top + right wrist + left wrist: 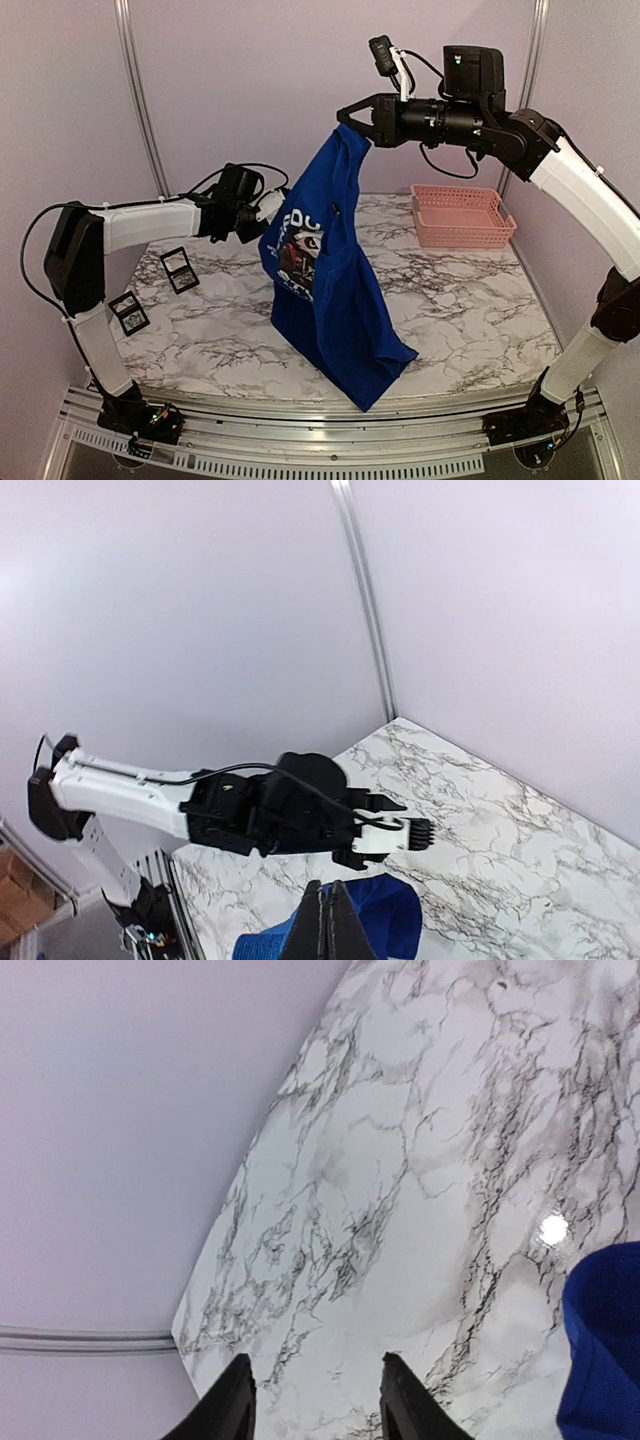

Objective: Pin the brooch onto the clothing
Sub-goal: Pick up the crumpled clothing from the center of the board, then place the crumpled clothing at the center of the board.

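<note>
The clothing (335,270), a royal-blue T-shirt with a round chest print (303,248), hangs upright, its lower end resting on the marble table (460,320). My right gripper (352,122) is shut on its top edge, high above the table. In the right wrist view the shut right gripper (328,892) pinches blue cloth (400,925). My left gripper (270,215) sits beside the shirt's left edge at print height. Seen from the left wrist, the left gripper (315,1362) is open and holds nothing, with blue cloth (600,1350) off to its right. The brooch is in view as a small dark piece on the shirt.
A pink basket (462,217) stands at the back right of the table. Two small black square frames (180,268) (128,312) lie near the left edge. The left arm (270,815) reaches across below the right wrist camera.
</note>
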Available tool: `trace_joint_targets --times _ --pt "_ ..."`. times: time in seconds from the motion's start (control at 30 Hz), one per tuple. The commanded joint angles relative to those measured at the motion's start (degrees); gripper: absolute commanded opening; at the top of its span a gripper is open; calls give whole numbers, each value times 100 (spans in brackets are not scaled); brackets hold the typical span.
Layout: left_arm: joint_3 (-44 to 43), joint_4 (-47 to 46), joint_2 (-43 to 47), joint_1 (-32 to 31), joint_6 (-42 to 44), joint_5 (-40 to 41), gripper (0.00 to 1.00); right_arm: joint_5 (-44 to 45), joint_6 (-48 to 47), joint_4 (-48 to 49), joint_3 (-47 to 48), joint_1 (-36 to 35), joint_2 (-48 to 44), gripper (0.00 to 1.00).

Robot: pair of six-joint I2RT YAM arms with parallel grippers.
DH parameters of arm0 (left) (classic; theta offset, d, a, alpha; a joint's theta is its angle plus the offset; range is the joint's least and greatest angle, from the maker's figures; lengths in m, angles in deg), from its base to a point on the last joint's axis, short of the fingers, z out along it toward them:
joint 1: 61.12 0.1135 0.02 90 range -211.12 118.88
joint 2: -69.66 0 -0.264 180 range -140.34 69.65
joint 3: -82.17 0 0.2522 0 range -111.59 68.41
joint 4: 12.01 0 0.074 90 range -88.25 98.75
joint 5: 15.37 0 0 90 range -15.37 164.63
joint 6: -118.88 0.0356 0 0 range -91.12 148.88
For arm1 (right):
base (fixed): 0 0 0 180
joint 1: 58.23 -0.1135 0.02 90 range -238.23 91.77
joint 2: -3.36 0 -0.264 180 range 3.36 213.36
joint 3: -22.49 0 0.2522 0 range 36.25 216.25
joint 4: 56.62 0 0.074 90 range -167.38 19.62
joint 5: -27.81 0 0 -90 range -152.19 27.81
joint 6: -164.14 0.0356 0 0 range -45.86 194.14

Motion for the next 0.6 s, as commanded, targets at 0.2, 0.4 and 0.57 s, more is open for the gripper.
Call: trace_joint_targets --times 0.2,0.4,0.57 --pt "-131 1062 954 -151 -459 -507 62 827 1327 74 -3294 3135 -552 21" --pt "276 1863 1161 -580 -375 -691 66 1969 671 -1095 -3068 3329 24 81" --pt "813 2235 1243 -793 -489 -866 66 1062 377 -1165 -3072 2500 -111 77"
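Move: The right hand holds the clothing's top corner high up. The bare board just this side of the pink basket, where the corner is taken, lies about 12 cm ahead, 27 cm right and 47 cm below. The basket's middle is some 12 cm farther out than that spot and 4 cm to its right. The clothing's lower part rests about 8 cm back from the right hand and 6 cm right. From the left hand the spot is roughly 36 cm right, 5 cm back. Right hand sweeps the clothing some 40 cm down, right and forward, letting go; left hand rises, then retreats. ##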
